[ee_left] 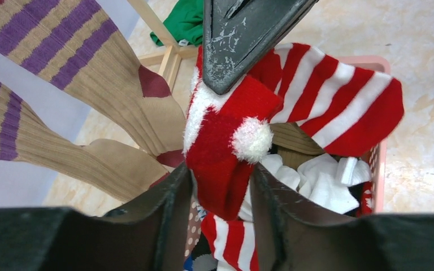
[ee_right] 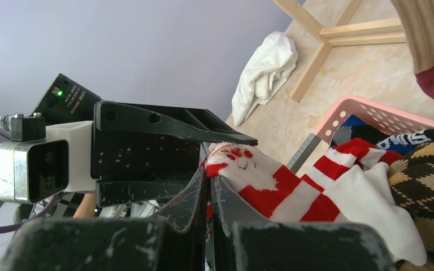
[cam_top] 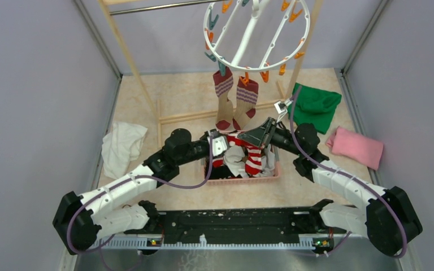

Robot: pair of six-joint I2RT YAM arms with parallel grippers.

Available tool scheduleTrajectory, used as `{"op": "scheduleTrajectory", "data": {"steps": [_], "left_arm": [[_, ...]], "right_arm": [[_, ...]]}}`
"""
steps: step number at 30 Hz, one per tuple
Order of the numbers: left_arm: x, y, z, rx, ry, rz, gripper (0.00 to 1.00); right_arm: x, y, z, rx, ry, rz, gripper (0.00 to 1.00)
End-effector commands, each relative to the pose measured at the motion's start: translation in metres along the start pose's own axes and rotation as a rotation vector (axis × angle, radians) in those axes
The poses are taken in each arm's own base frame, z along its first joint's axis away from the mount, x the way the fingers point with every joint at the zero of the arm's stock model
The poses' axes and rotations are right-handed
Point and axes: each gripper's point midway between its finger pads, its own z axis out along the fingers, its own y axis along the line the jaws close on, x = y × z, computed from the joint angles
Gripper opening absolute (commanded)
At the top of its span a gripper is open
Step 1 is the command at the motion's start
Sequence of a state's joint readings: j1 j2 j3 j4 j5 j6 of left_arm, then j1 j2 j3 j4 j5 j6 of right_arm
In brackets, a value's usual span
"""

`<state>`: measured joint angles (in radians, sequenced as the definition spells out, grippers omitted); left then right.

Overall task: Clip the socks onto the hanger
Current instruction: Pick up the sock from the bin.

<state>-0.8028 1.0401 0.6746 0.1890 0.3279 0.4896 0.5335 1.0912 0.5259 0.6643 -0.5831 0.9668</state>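
Observation:
The white ring hanger (cam_top: 247,34) hangs at the top centre; two tan and maroon striped socks (cam_top: 224,101) are clipped to its near pegs and also show in the left wrist view (ee_left: 107,62). My right gripper (cam_top: 263,134) (ee_right: 210,175) is shut on a red-and-white striped sock (cam_top: 252,155) (ee_right: 294,192) and holds it above the pink basket (cam_top: 243,180). My left gripper (cam_top: 221,145) (ee_left: 221,172) is open, and the sock's red cuff with a white pompom (ee_left: 226,147) hangs between its fingers.
The basket (ee_left: 373,62) holds several more socks, among them white ones and a brown argyle one (ee_right: 424,186). A wooden rack frame (cam_top: 130,56) stands behind. A white cloth (cam_top: 123,147) lies left; a green cloth (cam_top: 315,106) and a pink cloth (cam_top: 355,147) lie right.

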Motion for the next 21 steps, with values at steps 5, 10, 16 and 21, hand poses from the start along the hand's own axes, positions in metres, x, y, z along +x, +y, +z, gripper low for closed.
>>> {"op": "scheduleTrajectory", "data": {"steps": [5,10,16,21], "left_arm": [[-0.032,0.016,0.005,-0.044,-0.087,0.016,0.07],[-0.034,0.014,0.001,-0.052,-0.088,-0.091,0.00],[-0.034,-0.002,-0.008,0.014,-0.019,-0.291,0.00],[-0.037,-0.025,-0.019,0.127,0.045,-0.520,0.00]], "right_arm": [[-0.022,0.018,0.004,-0.053,-0.052,-0.042,0.00],[-0.023,0.018,0.002,-0.050,-0.056,-0.049,0.00],[-0.018,0.033,-0.010,-0.149,-0.021,-0.199,0.26],[0.008,0.047,-0.031,-0.273,0.095,-0.492,0.47]]}}
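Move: The striped sock's upper end is pinched in my right fingertips and already runs between my left hand's half-open fingers, its middle about 2 cm right of my left hand point and 2 cm left of my right. From the left hand, the basket's middle sits some 18 cm below, about 5 cm to the right and 2 cm ahead. The two hung brown socks are roughly 14 cm ahead, 2 cm right and 7 cm higher. I shut my left fingers on the striped sock beside my right fingertips, nearly in place, while the right keeps its pinch. Only then do I open the right to a bit under half and ease it back, up and slightly right, about 1 cm each. Keeping hold, my left draws back about 1.5 cm and a little up, rolling some 20 degrees so its forward side tips down. ##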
